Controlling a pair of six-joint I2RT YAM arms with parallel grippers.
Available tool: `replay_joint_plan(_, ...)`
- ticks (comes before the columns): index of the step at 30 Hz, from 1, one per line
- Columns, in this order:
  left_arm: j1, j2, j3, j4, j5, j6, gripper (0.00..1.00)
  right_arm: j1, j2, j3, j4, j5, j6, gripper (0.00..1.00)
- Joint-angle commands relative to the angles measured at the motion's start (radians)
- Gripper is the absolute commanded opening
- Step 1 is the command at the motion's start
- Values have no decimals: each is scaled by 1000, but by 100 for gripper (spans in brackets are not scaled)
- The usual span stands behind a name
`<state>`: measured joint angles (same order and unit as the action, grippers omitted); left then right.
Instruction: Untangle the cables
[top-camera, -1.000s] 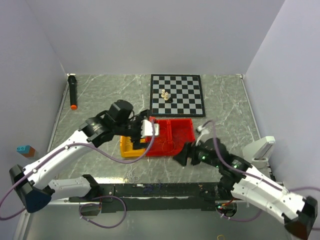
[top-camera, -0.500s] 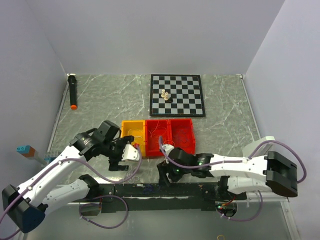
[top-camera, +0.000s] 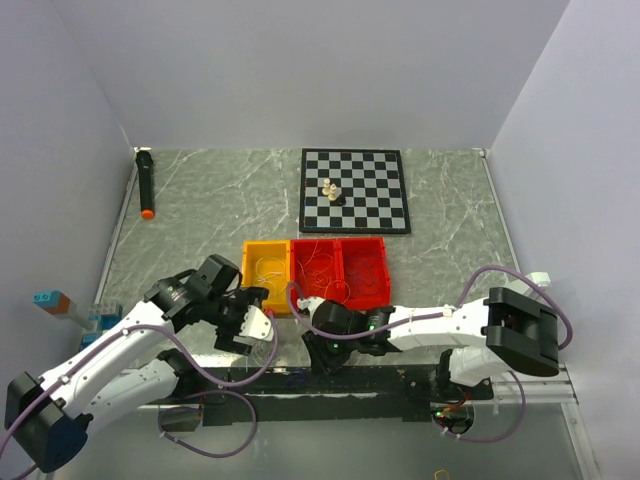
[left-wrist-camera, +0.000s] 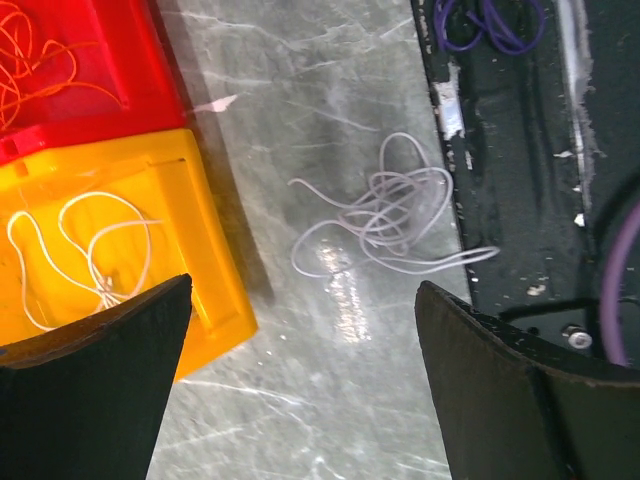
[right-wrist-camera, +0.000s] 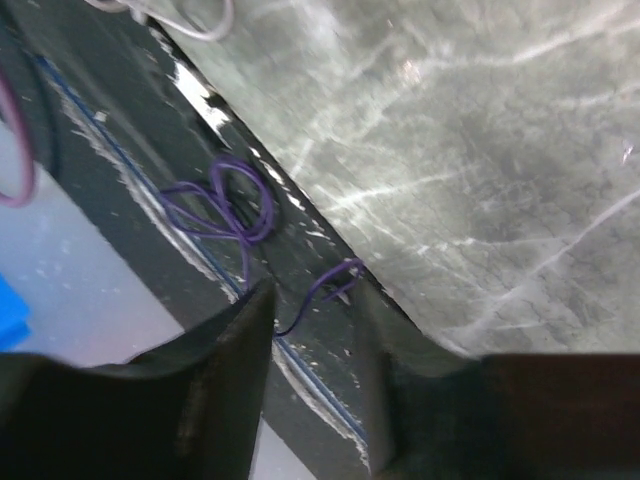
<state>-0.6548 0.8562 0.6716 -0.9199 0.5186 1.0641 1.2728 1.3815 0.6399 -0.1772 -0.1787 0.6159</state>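
Note:
The cables lie in separate places. A pale white bunch (left-wrist-camera: 390, 215) rests loose on the table just ahead of my left gripper (left-wrist-camera: 300, 400), which hangs wide open over bare marble, holding nothing. A white cable (left-wrist-camera: 90, 250) lies in the yellow bin (top-camera: 265, 265), and an orange one (left-wrist-camera: 40, 70) in the red bin (top-camera: 315, 265). Purple cable loops (right-wrist-camera: 225, 205) sit on the black rail. My right gripper (right-wrist-camera: 315, 290) is low over that rail, its jaws narrowed with a gap, and a loose purple strand end (right-wrist-camera: 330, 280) lies between the tips, not pinched.
A second red bin (top-camera: 365, 262) adjoins the first. Behind it is a chessboard (top-camera: 375, 200) with chess pieces (top-camera: 331, 190). A black microphone (top-camera: 146, 185) lies far left, and coloured blocks (top-camera: 50, 300) at the left wall. The black rail (top-camera: 400, 380) runs along the near edge.
Both arms have pulled back from the bins to the near edge. The right arm swung left and down over the rail, its jaws narrowing. The left gripper stays wide open.

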Motion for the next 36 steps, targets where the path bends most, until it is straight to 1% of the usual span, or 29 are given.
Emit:
replay_joint_plan(1, 3, 44, -3, 65, 47, 83, 96, 7, -2, 43, -21, -7, -13, 37)
replay_joint_plan(4, 3, 66, -10, 64, 55, 143, 95, 10, -30, 38, -36, 31, -12, 10)
replay_joint_plan(5, 4, 70, -13, 65, 55, 164, 95, 10, -48, 40, -50, 47, -13, 3)
replay_joint_plan(6, 1, 76, -17, 69, 52, 174, 96, 10, -64, 46, -68, 68, -18, 0)
replay_joint_plan(10, 3, 89, -26, 41, 55, 236, 96, -1, -183, 75, -165, 172, -50, 0)
replay_joint_plan(14, 3, 92, -50, -3, 54, 348, 95, -44, -303, 96, -240, 223, -84, 0)
replay_joint_plan(16, 1, 93, -61, -10, 57, 382, 93, -84, -364, 110, -284, 229, -103, 0)
replay_joint_plan(19, 1, 109, -75, -5, 61, 419, 88, -173, -430, 136, -323, 216, -145, 0)
replay_joint_plan(23, 0, 139, -90, 30, 52, 450, 83, -306, -467, 199, -383, 222, -231, 0)
replay_joint_plan(27, -5, 164, -109, 79, 55, 471, 73, -429, -447, 257, -403, 258, -291, 0)
replay_joint_plan(32, -16, 195, -135, 128, 47, 490, 61, -602, -401, 277, -364, 303, -283, 0)
replay_joint_plan(36, -25, 211, -142, 162, 46, 490, 41, -694, -374, 242, -288, 265, -243, 0)
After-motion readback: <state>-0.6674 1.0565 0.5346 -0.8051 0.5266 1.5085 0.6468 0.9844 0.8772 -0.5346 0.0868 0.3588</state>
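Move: The purple cable's middle lies about 3 cm left of the right hand, 1 cm back and 2 below; the right red tray is some 21 cm ahead and 10 right, the middle red one 21 straight ahead, the white cable 4 ahead and 11 left. From the left hand, the white cable lies about 3 cm back, 4 right and 7 below, the yellow tray 13 ahead and 4 right. Right pinches and carries purple cable about 20 cm forward, up and right; left sinks towards white cable, half-closing. ##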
